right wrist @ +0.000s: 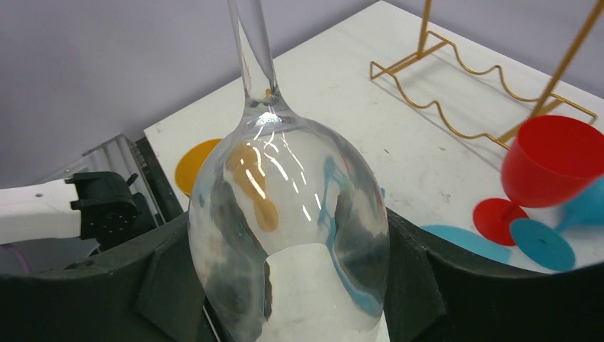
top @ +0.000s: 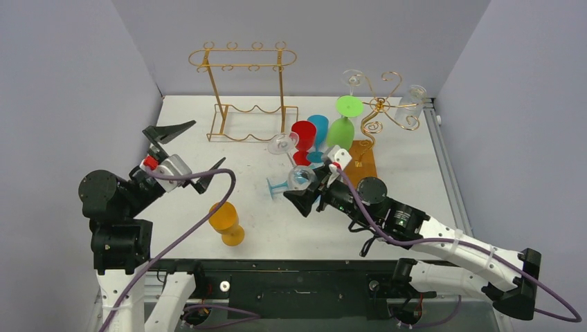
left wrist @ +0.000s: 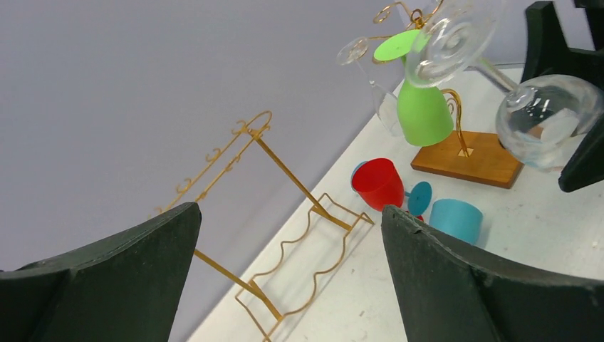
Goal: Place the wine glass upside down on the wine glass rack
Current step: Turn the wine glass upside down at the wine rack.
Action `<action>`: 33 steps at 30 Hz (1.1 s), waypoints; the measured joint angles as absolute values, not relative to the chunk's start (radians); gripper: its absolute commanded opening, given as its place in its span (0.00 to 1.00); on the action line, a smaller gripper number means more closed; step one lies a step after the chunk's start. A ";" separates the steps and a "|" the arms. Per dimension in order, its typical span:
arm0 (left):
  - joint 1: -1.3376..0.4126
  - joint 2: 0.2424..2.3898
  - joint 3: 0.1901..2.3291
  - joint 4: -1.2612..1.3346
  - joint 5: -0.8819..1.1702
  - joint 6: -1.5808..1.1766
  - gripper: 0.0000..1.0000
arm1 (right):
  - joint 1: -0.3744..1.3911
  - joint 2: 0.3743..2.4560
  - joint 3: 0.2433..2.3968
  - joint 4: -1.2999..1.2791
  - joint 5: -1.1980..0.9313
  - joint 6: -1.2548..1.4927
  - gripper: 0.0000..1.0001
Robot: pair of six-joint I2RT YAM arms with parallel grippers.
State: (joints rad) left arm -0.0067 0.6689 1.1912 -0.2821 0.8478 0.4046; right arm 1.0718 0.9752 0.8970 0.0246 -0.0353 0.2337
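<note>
My right gripper (top: 305,185) is shut on the bowl of a clear wine glass (top: 300,178), which is tilted with its stem and foot (top: 282,143) pointing up and away. In the right wrist view the bowl (right wrist: 288,214) fills the gap between both black fingers (right wrist: 434,271). The gold spiral wine glass rack (top: 381,109) on a wooden base (top: 362,160) stands at the back right. A green glass (top: 342,130) and two clear ones hang on it upside down. My left gripper (top: 192,153) is wide open and holds nothing, off to the left of the glass.
A tall gold wire rack (top: 242,90) stands at the back left. Red (top: 303,138) and blue (top: 319,131) glasses stand left of the spiral rack, and another blue one (top: 277,187) lies beside my right gripper. An orange glass (top: 227,221) stands near the front edge.
</note>
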 measured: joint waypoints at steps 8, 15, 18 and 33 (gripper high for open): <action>-0.007 0.678 1.205 -0.402 0.698 0.215 0.96 | 1.047 0.739 0.764 -0.056 0.136 0.213 0.35; -0.007 0.681 1.174 -0.469 0.657 0.132 0.96 | 1.040 0.556 0.663 -0.105 0.284 0.212 0.35; -0.007 0.681 1.159 -0.497 0.658 0.118 0.96 | 1.035 0.519 0.645 -0.126 0.334 0.207 0.35; -0.007 0.702 1.151 -0.505 0.690 0.073 0.96 | 0.697 0.479 0.543 -0.137 0.318 0.196 0.37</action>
State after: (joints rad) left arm -0.0067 0.7017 1.1507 -0.5045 0.6895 0.0734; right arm 0.6971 0.4786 0.5430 -0.1368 0.3183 0.1963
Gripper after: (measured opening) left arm 0.963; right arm 0.685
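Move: The right hand already grips the clear wine glass by its bowl, stem up. The gold rack's near free hook lies about 14 cm ahead of this hand, 18 cm to its right and slightly higher; the rack's post is some 19 cm ahead and 20 cm right. The hanging green glass is roughly 19 cm ahead, 12 cm right; the red glass stands about 20 cm straight ahead, far below. From the empty left hand that hook is around 10 cm ahead, 39 cm right and 12 cm lower. Sweep the right gripper about 20 cm to the right towards the rack, keeping its hold on the inverted glass's bowl and turning some 40 degrees clockwise. Ease it down gradually, and bring it more strongly forward and down over the last stretch. Meanwhile lower the open, empty left gripper and tip its fingers downward. ##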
